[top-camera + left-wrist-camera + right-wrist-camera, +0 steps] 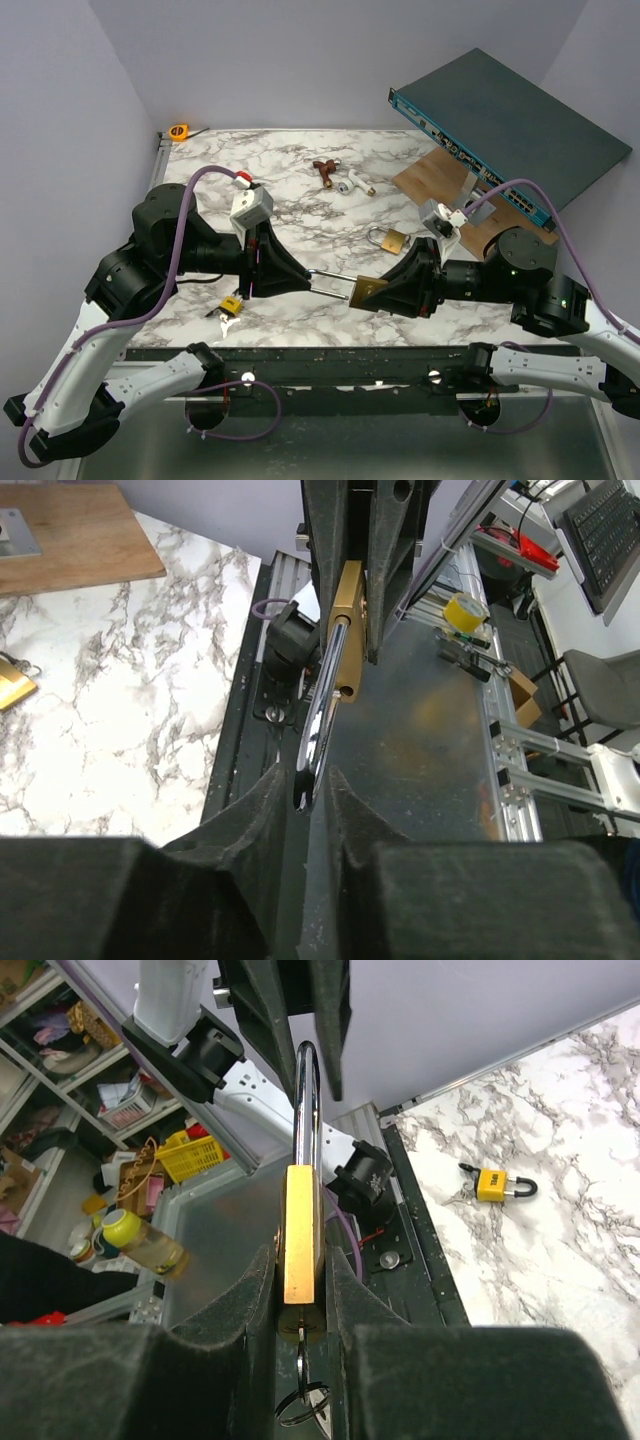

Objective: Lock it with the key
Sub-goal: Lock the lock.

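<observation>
A brass padlock [366, 291] with a long silvery shackle [330, 284] hangs in the air between my two grippers, over the table's near edge. My right gripper [378, 290] is shut on its brass body [300, 1240]. My left gripper [298, 277] is closing on the far bend of the shackle [318, 720], with the fingertips [270, 785] close on either side. A small silvery key [303, 1338] sits in the keyhole at the padlock's bottom, its ring [303, 1405] dangling between the right fingers. The brass body also shows in the left wrist view [348, 610].
A small yellow-and-black padlock [230, 304] lies by the near left edge with small keys [224, 320] beside it. Another brass padlock [392, 240] lies mid-table. A brown item [324, 172] and a white one [350, 183] lie farther back. A network switch [510, 130] on a wooden board [435, 178] stands at the right.
</observation>
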Controlling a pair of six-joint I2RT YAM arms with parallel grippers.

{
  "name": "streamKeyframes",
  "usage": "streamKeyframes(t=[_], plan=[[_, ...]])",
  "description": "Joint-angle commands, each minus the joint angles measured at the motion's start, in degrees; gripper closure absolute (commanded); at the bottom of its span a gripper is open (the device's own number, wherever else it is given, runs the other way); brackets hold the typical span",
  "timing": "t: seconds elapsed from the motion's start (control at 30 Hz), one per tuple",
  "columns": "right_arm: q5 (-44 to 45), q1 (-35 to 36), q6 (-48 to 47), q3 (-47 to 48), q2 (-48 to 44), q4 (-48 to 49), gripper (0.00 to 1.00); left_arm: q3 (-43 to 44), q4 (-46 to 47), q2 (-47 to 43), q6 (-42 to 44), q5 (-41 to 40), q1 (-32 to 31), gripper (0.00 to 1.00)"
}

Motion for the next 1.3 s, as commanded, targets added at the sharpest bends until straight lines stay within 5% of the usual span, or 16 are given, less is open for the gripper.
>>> streamKeyframes(t=[0.0, 0.1, 0.8, 1.27], plan=[[1.57, 0.12, -0.66, 2.38, -0.59, 2.58, 0.99, -0.04, 2.28, -0.63, -0.92, 2.60, -0.10, 0.86], [1.43, 0.14, -0.72, 2.67, -0.26, 2.60, 0.99, -0.45, 2.39, -0.38, -1.27, 2.51, -0.11, 1.00], [-16.30, 0.07, -7.32, 4.44, 6.07, 14.73, 0.99, -0.01, 6.60, -5.45, -8.32, 4.20, -0.10, 1.00], [-9.54, 0.08, -4.68, 5.74, 8.51, 16.05, 0.99, -0.43, 6.66, -6.99, -7.32, -2.24, -0.11, 1.00]])
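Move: The shackle end of the lock already sits between the left hand's parted fingertips, about 1 cm to its right and level. The lock body is some 8 cm to the left hand's right and 1 cm back. From the right hand, which grips the body, the shackle end is about 9 cm left and 1 cm forward. On the table nearly 40 cm below the left hand, the yellow padlock is roughly 15 cm ahead and 18 cm left. The left fingers close on the shackle end, then both hands draw back, up and left, roughly 5 cm. ##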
